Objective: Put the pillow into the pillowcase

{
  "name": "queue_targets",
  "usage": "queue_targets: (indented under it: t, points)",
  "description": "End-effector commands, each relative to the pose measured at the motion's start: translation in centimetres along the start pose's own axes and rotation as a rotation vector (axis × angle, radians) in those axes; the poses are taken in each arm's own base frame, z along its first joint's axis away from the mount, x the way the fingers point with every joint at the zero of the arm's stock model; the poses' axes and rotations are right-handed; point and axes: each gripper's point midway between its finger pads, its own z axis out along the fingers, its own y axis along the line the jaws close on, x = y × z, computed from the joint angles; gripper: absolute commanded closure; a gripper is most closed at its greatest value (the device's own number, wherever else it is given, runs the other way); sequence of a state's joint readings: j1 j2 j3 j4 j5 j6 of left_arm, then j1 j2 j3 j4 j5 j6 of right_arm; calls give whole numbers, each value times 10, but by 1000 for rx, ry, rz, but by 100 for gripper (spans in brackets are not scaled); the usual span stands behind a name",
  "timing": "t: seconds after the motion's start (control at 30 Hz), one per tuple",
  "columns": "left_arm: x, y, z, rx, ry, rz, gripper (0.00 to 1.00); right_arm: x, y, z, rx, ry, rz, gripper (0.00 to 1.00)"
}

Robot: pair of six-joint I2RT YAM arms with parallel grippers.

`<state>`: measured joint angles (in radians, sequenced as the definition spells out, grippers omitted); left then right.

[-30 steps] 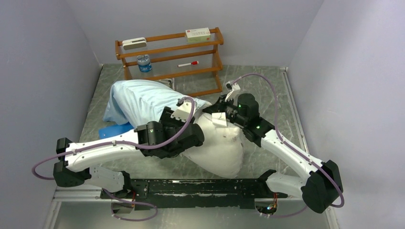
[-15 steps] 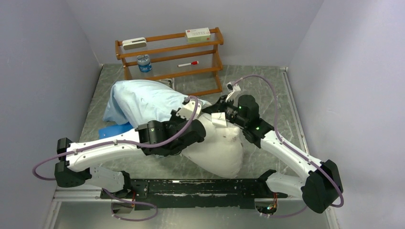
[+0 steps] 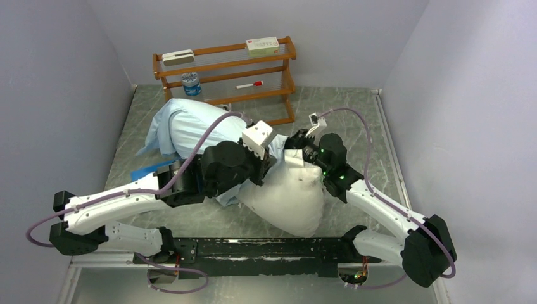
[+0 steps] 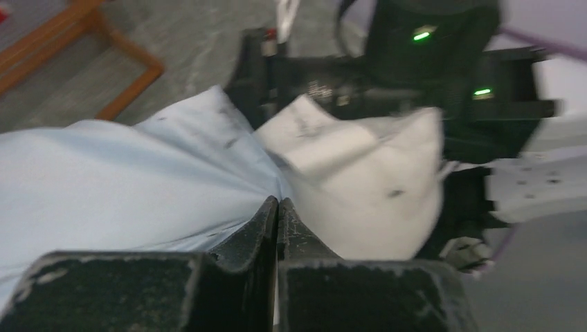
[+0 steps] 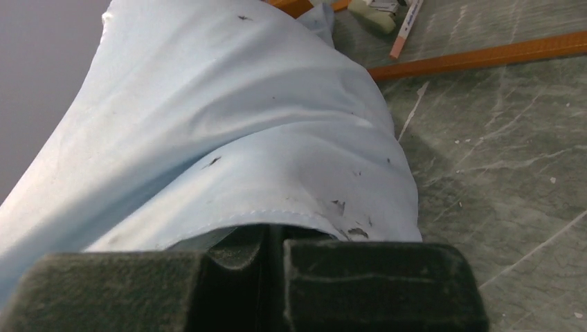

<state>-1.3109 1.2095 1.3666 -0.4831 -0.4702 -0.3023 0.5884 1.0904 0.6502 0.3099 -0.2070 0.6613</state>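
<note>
The white pillow (image 3: 291, 199) lies mid-table with its far end inside the light blue pillowcase (image 3: 190, 123). My left gripper (image 3: 267, 166) sits at the sack's mouth. In the left wrist view its jaws (image 4: 277, 202) are pressed together, with pillowcase (image 4: 124, 173) folds converging on the tips and the pillow (image 4: 360, 180) to the right. My right gripper (image 3: 292, 144) is at the far side of the mouth. In the right wrist view it (image 5: 273, 232) is shut, and the stitched hem of the pillowcase (image 5: 228, 138) drapes over its tips.
A wooden rack (image 3: 225, 69) stands at the back, holding a box, a red marker and a small jar. A flat bright-blue rectangle (image 3: 149, 172) lies under the left arm. Grey walls close in on the left and right sides.
My left gripper has closed at the pillowcase's mouth. Its wrist has risen and shifted right and back, drawing the blue fabric along. The right gripper has barely moved.
</note>
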Motion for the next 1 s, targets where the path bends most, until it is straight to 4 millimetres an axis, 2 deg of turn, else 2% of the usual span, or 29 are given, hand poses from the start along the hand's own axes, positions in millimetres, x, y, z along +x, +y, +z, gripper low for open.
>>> queue_targets:
  t: [0.0,0.13,0.2,0.23,0.3,0.37,0.4,0.43,0.47,0.6,0.67,0.83,0.9,0.97]
  points:
    - [-56,-95,-15,472,-189,-153,95,-29,3,5,-4,-160,86,100]
    - [-50,-132,-16,653,-157,-183,95,-33,1,10,-12,-199,153,100]
    - [-58,-147,-22,741,-175,-204,95,-33,1,14,-17,-199,166,100]
    - [-59,-151,-24,765,-174,-208,95,-32,2,17,-21,-191,161,100]
    - [-58,-143,-18,701,-147,-216,95,-31,1,19,-15,-173,135,100]
    - [-52,-124,-10,576,-110,-201,92,-30,-2,19,10,-159,106,100]
    - [-50,-107,-5,480,-98,-196,86,-32,-7,18,35,-158,81,100]
    - [-48,-90,-4,392,-89,-186,79,-37,-8,17,58,-157,50,96]
    - [-40,-71,-2,290,-60,-167,73,-40,-10,18,82,-147,5,87]
    - [-35,0,-9,-9,-39,-132,56,-43,-29,14,231,-42,-127,48]
    - [-33,33,-15,-118,-35,-136,55,-51,-28,8,258,-26,-176,37]
    - [-21,109,-28,-282,12,-172,53,-86,-27,-20,386,-46,-272,24]
    - [-14,127,-34,-323,39,-155,52,-102,-27,-29,444,-45,-309,16]
    - [-8,138,-36,-348,72,-129,49,-115,-26,-36,491,-34,-340,12]
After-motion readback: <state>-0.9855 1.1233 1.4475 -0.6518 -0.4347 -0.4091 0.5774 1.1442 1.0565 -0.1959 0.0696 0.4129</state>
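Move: Below and behind the left hand, which still pinches the pillowcase hem, the pillow's uncovered end lies about 10 cm back, 4 cm to its right and 13 cm down. The pillow's white tag is level with it, 5 cm to the right and 7 cm down; the filled part of the case is roughly 10 cm ahead and 17 cm left. The right hand still grips another part of the hem; from it the uncovered end is some 15 cm straight back and 8 cm down. Drawing the pinched hem back and to the right over the pillow, the left hand travels about 12 cm, rising 5 cm and turning clockwise, then opens about halfway, lets go and swings some 23 cm forward and left over the case, turning back about 45 degrees counter-clockwise. The right hand keeps its grip while easing slightly forward, then opens wide off the hem and lifts about 5 cm, also drifting forward and right. ##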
